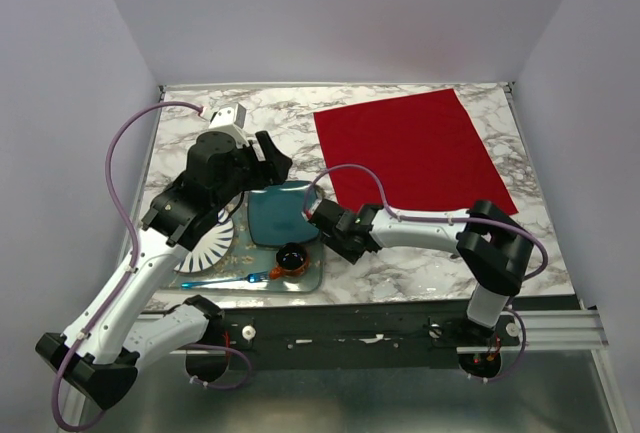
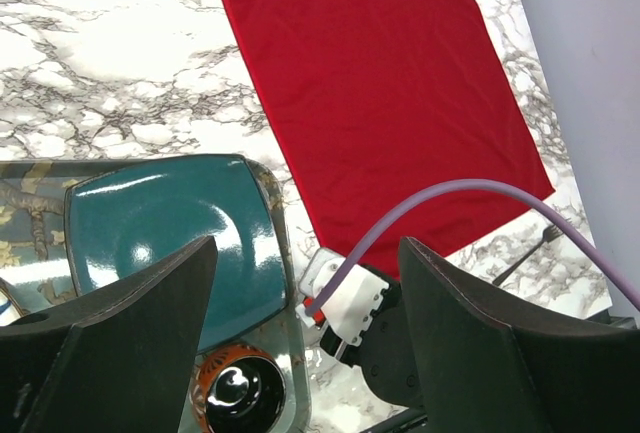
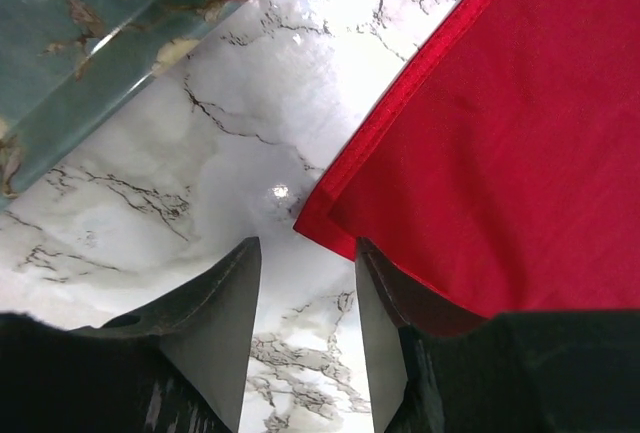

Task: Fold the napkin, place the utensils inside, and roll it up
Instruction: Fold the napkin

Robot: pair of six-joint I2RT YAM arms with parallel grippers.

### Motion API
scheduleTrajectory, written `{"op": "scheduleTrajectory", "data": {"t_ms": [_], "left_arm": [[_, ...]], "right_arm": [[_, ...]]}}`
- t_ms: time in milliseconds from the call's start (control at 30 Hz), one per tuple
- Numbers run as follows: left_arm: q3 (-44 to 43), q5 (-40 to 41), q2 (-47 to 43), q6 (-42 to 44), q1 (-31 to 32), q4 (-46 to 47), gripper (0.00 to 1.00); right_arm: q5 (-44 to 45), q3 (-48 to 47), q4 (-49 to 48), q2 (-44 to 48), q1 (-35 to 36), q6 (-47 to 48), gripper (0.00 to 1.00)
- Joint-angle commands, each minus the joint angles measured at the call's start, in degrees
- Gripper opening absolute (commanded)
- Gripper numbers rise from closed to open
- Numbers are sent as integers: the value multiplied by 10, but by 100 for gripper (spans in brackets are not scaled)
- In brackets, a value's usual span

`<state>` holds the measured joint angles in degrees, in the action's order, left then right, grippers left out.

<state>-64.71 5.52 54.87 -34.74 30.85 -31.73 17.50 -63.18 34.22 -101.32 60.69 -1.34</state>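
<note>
The red napkin [image 1: 415,148] lies spread flat on the marble table at the back right; the left wrist view shows almost all of it [image 2: 380,83]. My right gripper [image 1: 322,221] is low at its near left corner [image 3: 330,218], open. That corner lies just beyond the fingertips, and the right finger [image 3: 385,293] overlaps the cloth's edge. My left gripper [image 1: 272,158] hangs open and empty above the teal plate. A slim dark fork [image 2: 528,251] shows partly on the table just past the napkin's near edge.
A glass tray [image 1: 310,283] at the front left holds a teal square plate [image 1: 275,213], a white striped plate [image 1: 212,245], a small orange and black bowl [image 1: 292,258] and a blue plastic utensil [image 1: 225,280]. White walls stand behind and beside the table.
</note>
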Motion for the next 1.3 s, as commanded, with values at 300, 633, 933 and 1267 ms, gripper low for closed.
{"op": "scheduleTrajectory", "data": {"t_ms": [300,633,933,1267], "left_arm": [[-6,-9,-7,1,-11,-2,82],[-12,-10,-7,5,-14,-6,82],[-16,-17,-2,4,-17,-4,82],[-20,-21,0,6,-18,-4,82]], "right_arm": [[14,12,-52,-20,-8,46,41],[12,8,-50,-25,-13,50,24],[-25,-17,-30,-1,-14,36,1],[-81,-61,19,72,-14,-36,1]]}}
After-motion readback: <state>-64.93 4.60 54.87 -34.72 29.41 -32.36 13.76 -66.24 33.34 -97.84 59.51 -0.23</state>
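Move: The right hand hovers just over the table, half open, with the napkin's near-left corner about 2 cm ahead of it, in line sideways and 1 cm lower. The teal plate's middle lies roughly 12 cm to the hand's left and 8 cm farther out; the cup is some 11 cm to its left and 1 cm nearer the base, both at about its height. From the left hand that corner is about 4 cm back, 11 cm right and 29 cm below. Forward by barely 2 cm and slightly down, the right hand slides its fingertips over the napkin's near-left corner while they shut fully and pinch it. Then it rises about 3.5 cm, drifting some 2 cm left towards the tray, keeping the corner pinched as the hand's left side tilts up a little. ##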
